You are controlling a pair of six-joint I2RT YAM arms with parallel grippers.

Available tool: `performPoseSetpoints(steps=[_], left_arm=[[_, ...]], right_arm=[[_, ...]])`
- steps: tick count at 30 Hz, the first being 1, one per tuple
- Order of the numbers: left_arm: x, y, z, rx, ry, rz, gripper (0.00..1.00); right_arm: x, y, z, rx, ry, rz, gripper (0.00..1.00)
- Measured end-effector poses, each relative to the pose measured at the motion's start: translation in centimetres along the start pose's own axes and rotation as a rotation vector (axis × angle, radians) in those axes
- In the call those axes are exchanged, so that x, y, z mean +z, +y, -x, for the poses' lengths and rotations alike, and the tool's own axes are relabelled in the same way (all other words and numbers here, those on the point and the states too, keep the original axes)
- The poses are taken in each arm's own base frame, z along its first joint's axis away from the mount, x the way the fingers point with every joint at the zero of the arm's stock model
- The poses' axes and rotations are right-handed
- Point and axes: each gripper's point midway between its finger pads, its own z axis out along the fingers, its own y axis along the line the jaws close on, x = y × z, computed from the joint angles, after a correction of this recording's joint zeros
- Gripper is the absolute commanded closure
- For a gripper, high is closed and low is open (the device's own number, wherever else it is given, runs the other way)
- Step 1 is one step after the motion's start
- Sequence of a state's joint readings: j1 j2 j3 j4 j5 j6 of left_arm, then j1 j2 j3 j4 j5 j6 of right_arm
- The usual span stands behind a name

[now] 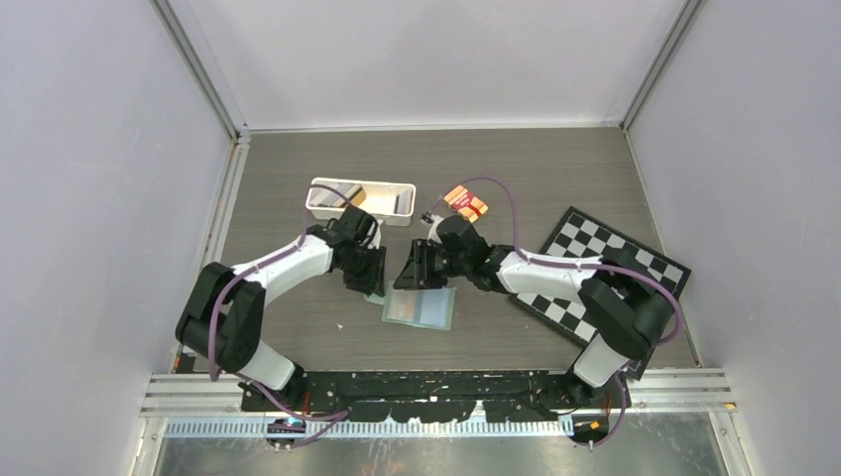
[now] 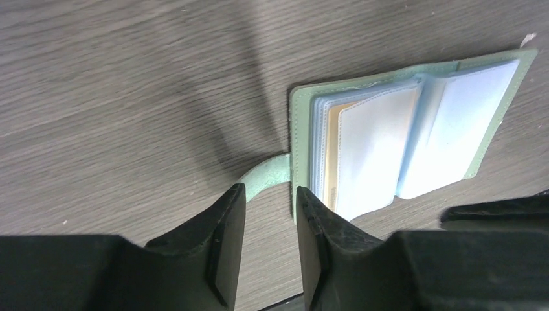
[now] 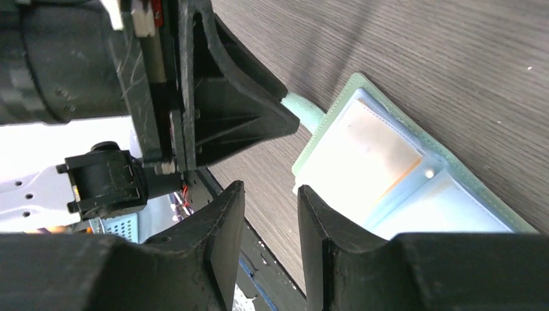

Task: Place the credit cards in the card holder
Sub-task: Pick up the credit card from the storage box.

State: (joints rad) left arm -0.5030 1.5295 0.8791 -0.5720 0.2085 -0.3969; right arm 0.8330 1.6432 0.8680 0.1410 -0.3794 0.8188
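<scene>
The sage-green card holder point(image 1: 421, 307) lies open on the table, its blue-grey pockets facing up point(image 2: 414, 136). A gold-tan credit card point(image 2: 332, 146) sits inside one left-hand pocket and shows through the sleeve point(image 3: 379, 139). More credit cards point(image 1: 352, 194) stand in the white tray. My left gripper point(image 2: 270, 194) is open just off the holder's left edge, beside the clasp tab point(image 2: 265, 176), with nothing between its fingers. My right gripper point(image 3: 268, 194) is open over the holder's far-left corner and holds nothing. In the top view, both grippers point(image 1: 365, 273) point(image 1: 412, 268) hover close together above the holder's far-left side.
A long white tray point(image 1: 359, 210) stands at the back behind the left arm. An orange-and-red banded packet point(image 1: 466, 201) lies right of the tray. A black-and-white chessboard point(image 1: 580, 233) lies at the right, under the right arm.
</scene>
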Motion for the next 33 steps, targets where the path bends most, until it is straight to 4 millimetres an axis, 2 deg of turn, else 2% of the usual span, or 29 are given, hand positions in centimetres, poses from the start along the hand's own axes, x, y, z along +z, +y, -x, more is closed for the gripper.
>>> performPoseSetpoints(steps=[5, 9, 11, 14, 17, 19, 22, 25, 30, 33], left_arm=[[-2.0, 1.3, 0.9, -0.031, -0.064, 0.054, 0.49], [-4.4, 2.7, 2.6, -0.053, -0.101, 0.111, 0.38], [-6.4, 3.2, 4.9, -0.057, -0.149, 0.135, 0.32], [-10.4, 4.0, 10.2, -0.057, -0.271, 0.156, 0.26], [-13.5, 5.3, 15.1, -0.048, -0.370, 0.187, 0.24], [-14.4, 6.4, 18.1, -0.028, -0.406, 0.210, 0.24], [-14.0, 8.0, 21.2, 0.008, -0.400, 0.237, 0.24], [-11.6, 9.4, 23.0, 0.047, -0.360, 0.258, 0.24], [-7.0, 12.1, 23.1, 0.098, -0.264, 0.330, 0.20], [-5.9, 13.1, 23.4, 0.130, -0.258, 0.377, 0.18]], right_arm=[[-2.7, 1.0, 2.2, -0.065, -0.080, -0.004, 0.50], [-6.0, 1.7, 5.0, -0.118, -0.196, -0.014, 0.45], [-7.8, 1.7, 6.0, -0.136, -0.248, -0.022, 0.44], [-9.8, 1.0, 6.8, -0.151, -0.302, -0.046, 0.43], [-10.9, -0.1, 6.9, -0.152, -0.324, -0.074, 0.42], [-11.3, -0.9, 6.6, -0.151, -0.327, -0.089, 0.41], [-11.3, -1.8, 6.0, -0.143, -0.318, -0.103, 0.41], [-11.3, -2.5, 5.5, -0.134, -0.309, -0.110, 0.41], [-11.5, -3.4, 4.8, -0.121, -0.303, -0.114, 0.39], [-11.6, -3.6, 4.8, -0.113, -0.307, -0.114, 0.39]])
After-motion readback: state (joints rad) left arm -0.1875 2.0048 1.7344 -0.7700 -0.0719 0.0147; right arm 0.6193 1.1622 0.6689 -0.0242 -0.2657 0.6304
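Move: The credit cards standing in the left half of the storage box are about 27 cm ahead of the left hand and 10 cm to its left, at roughly its height; the box's middle lies some 26 cm ahead and 5 cm left. The open card holder lies about 10 cm to the left hand's right, 1 cm back and 3 cm below. From the right hand, those cards are roughly 25 cm ahead, 16 cm left and 6 cm below. The left hand swings away from the card holder in a high arc, about 24 cm forward and 11 cm left to the left half of the storage box, rising some 16 cm on the way and then sinking about 9 cm, while its fingers spread from a third to most of their range, tip forward some 20 degrees and roll so that its left side rises, ending open above the standing credit cards without a visible touch. Meanwhile the right hand clears the holder, going about 11 cm right and a little forward, first up and then partly down again to end some 5 cm higher, tilting its fingertips up, turning slightly clockwise and opening further. ##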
